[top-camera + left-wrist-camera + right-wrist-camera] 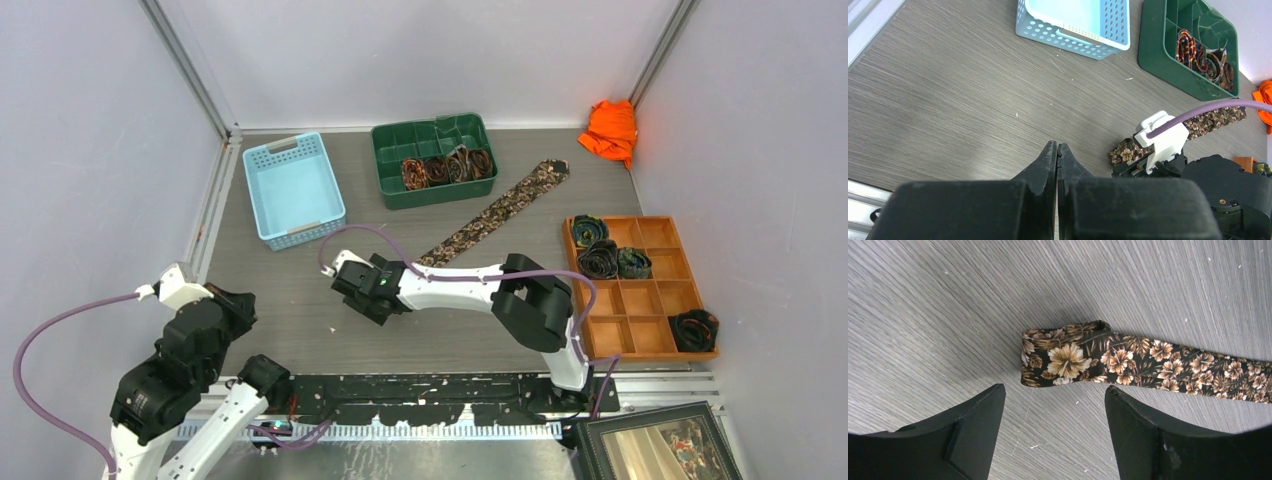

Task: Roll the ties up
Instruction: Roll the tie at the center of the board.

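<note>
One flat tie (pixel 500 210), brown and tan flowers on black, lies slanted across the table's middle, its wide pointed end towards the back right. Its narrow end (pixel 1068 357) is folded over on itself. My right gripper (pixel 1054 388) hangs open just short of that fold, its jaws wide apart with only bare table between them. From above, the right gripper (pixel 358 287) covers the narrow end. My left gripper (pixel 1057 145) is shut and empty, held up at the near left (pixel 232 303), away from the tie (pixel 1124 151). Several rolled ties (pixel 448 167) fill a row of the green tray.
A light blue basket (pixel 293 190) stands at the back left beside the green tray (pixel 400 140). A wooden divided tray (pixel 655 300) on the right holds several dark coils (pixel 600 255). An orange cloth (pixel 610 128) lies in the back right corner. A picture frame (pixel 655 440) rests near right.
</note>
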`<state>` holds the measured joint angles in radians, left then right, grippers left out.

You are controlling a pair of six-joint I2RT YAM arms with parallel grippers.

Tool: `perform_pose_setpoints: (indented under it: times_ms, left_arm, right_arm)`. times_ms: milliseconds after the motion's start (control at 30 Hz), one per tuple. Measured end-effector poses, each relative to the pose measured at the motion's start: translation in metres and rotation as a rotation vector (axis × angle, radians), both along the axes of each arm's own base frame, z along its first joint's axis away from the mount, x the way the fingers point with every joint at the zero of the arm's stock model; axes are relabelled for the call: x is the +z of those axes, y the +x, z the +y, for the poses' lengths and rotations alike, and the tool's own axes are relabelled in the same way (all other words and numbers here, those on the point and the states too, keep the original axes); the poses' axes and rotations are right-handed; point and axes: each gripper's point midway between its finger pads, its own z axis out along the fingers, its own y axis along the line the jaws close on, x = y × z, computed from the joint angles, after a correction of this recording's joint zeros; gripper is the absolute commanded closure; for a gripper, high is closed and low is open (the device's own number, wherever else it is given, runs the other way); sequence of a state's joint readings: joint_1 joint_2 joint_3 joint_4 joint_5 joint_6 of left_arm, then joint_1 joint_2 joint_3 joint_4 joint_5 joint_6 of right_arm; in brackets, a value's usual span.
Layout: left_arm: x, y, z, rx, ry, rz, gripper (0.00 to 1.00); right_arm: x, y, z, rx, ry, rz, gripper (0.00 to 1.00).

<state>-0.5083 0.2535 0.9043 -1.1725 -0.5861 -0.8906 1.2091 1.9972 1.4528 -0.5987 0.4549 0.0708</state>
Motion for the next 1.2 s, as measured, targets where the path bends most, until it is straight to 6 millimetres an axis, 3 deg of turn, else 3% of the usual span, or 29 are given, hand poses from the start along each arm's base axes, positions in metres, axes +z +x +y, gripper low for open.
perform_pose_setpoints:
  times_ms: [233,433,567,967,1200]
  left_arm:
    - [-0.004,0.003,-0.002,0.003,0.004,0.027,1.00]
    - [-0.013,0.005,-0.004,0.004,0.012,0.055,1.00]
    - [-0.018,0.006,-0.006,0.001,0.019,0.074,1.00]
    - [-0.024,0.010,-0.012,-0.012,0.020,0.100,1.00]
    - [-0.021,0.019,-0.019,-0.025,0.011,0.090,1.00]
  right_arm:
    - [0.000,0.000,0.011,0.035,0.011,0.018,0.29]
    - [-0.018,0.000,0.017,0.056,-0.014,0.042,0.37]
    - [-0.019,0.003,0.024,0.057,0.005,0.059,0.47]
    - [-0.024,0.031,0.015,-0.049,0.087,0.167,0.67]
    - [-0.023,0.033,0.016,-0.080,0.137,0.212,0.81]
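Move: The folded near end of the camouflage tie lies just beyond the right hand's open fingers, about 4 cm ahead, 1 cm left and 3 cm below. From there the strip runs to a far end some 27 cm ahead and 28 cm right of the hand. The green box stands about 27 cm ahead and 7 cm right, the blue basket 21 cm ahead and 19 cm left. From the idle left hand the folded end lies roughly 12 cm ahead, 23 cm right, 21 cm below. The right fingertips come down on the tie's folded near end and pinch its outermost edge, closing from mostly open to nearly shut. The hand first slides left and sinks about 2 cm, then swings forward and slightly right some 3 cm, the fingers tipping steeper by about 15 degrees. The left hand, shut and empty, eases some 2 cm down, then slightly forward and right. ##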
